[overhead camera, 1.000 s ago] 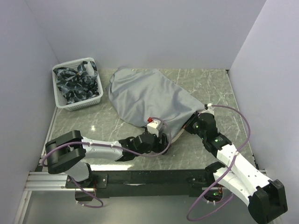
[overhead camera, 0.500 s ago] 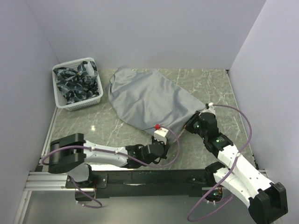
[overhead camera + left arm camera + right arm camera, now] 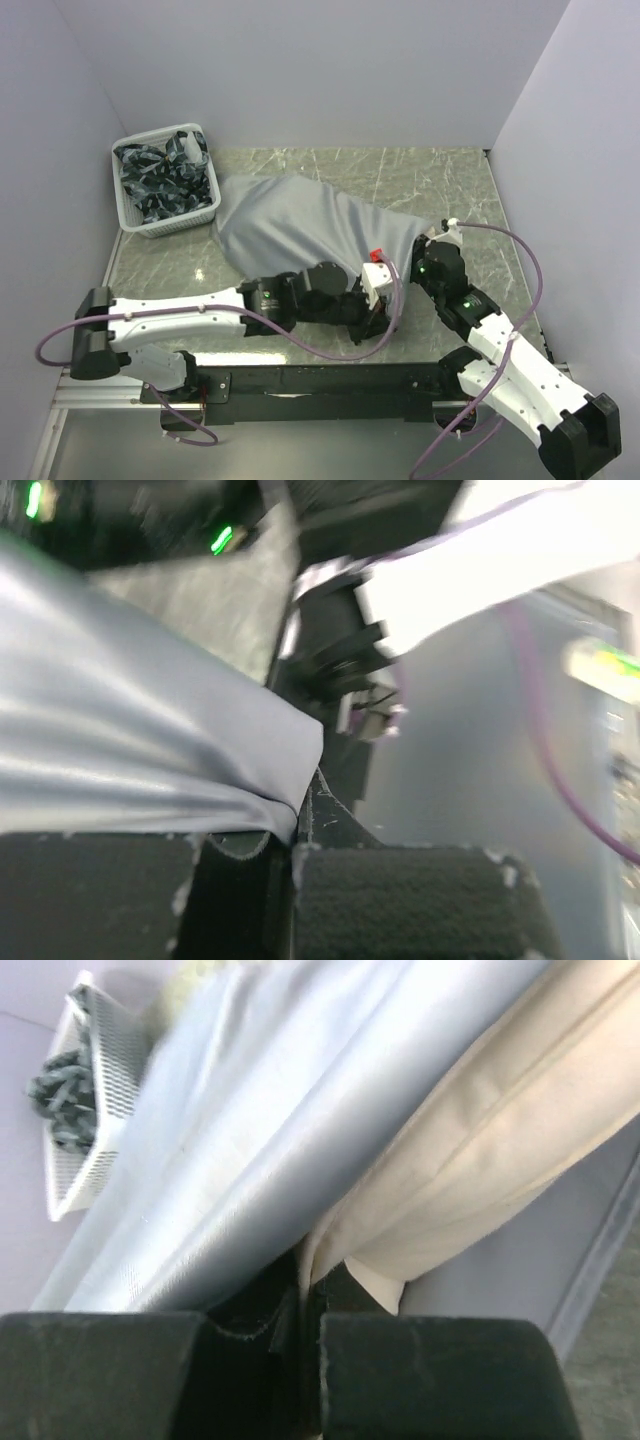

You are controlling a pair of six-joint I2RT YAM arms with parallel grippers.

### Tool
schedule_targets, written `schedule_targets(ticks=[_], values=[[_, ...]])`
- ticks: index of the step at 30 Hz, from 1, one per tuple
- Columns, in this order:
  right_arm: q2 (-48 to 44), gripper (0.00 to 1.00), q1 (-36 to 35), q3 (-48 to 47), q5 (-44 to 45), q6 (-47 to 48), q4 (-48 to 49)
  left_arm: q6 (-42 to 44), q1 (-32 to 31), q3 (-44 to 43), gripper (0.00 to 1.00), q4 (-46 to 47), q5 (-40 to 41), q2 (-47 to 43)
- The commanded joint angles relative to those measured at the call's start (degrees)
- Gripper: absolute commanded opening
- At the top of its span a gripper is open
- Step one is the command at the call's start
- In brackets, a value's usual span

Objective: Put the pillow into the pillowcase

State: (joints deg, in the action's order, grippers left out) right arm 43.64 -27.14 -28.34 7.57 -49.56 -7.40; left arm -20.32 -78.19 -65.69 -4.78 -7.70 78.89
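Observation:
The grey pillowcase (image 3: 300,225) lies bulging across the middle of the table. In the right wrist view the cream pillow (image 3: 500,1130) shows inside its mouth, under the grey upper layer (image 3: 250,1120). My right gripper (image 3: 310,1300) is shut on a thin pale fold running up into the pillow's edge, with grey cloth pressed against it; it sits at the sack's right corner (image 3: 418,258). My left gripper (image 3: 295,845) is shut on a corner of the pillowcase (image 3: 120,730), at the sack's near edge (image 3: 388,308). The pillow is hidden in the top view.
A white basket (image 3: 165,190) of dark patterned cloths stands at the back left, close to the sack's left end. Purple cables loop near both wrists. My left arm stretches raised across the front of the table. Walls close in on three sides.
My left gripper closed on the pillowcase's near edge and swung right, toward the right arm. The sack shifted and flattened toward the front left. The right gripper stayed shut in place.

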Motion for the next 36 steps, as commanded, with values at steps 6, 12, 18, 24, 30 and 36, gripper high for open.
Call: schedule_targets(ticks=[6, 12, 18, 24, 30, 36], values=[[-0.58, 0.00, 1.98, -21.62, 9.13, 5.96, -4.19, 1.69, 11.46, -16.20, 0.01, 4.33, -18.75, -6.30], [5.83, 0.00, 10.77, -43.67, 2.55, 8.87, -8.85, -1.47, 13.51, -33.92, 0.02, 5.48, -15.85, 3.45], [21.11, 0.00, 16.41, -79.90, -4.21, 15.36, -21.33, -5.26, 13.59, -51.46, 0.02, 5.56, -12.88, 11.37], [32.57, 0.00, 15.27, -90.87, -10.83, 17.39, -27.85, -7.45, 17.80, -49.63, 0.04, -1.53, 7.59, 5.93], [29.03, 0.00, 11.59, -69.83, -9.33, 17.91, -19.05, -25.19, 38.62, -26.18, 0.03, -1.82, 4.22, -4.70], [36.17, 0.00, 1.14, -64.14, -1.69, 22.67, -20.30, -29.26, 44.09, -9.38, 0.01, -1.55, -5.12, -9.54]])
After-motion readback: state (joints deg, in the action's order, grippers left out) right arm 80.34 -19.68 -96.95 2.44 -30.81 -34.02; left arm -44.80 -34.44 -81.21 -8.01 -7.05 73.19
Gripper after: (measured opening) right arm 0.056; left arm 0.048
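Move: Both hands already grip the mouth end of the pillowcase, with the pillow mostly inside it. The pillow's middle lies about 18 cm left of the right hand, 6 cm farther out and 10 cm below; from the left hand it lies roughly 26 cm ahead, 9 cm left and 18 cm below. The case's closed end is some 52 cm left of the right hand, 16 cm ahead and 14 cm below, and the white basket stands 16 cm left of that end and 8 cm farther out. With their fingers kept shut on the mouth, both hands heave the pillow and pillowcase upward fast, the left by about 30 cm and the right by about 40 cm, the right hand's fingers tipping up and the hand drifting a little to the right, while the left hand rolls over. Then both sweep back down by roughly 15 cm while going forward, the right also coming back left and levelling, the left swinging strongly forward and left and turning counter-clockwise until it is well out over the table, holding the cloth away from the right hand. ##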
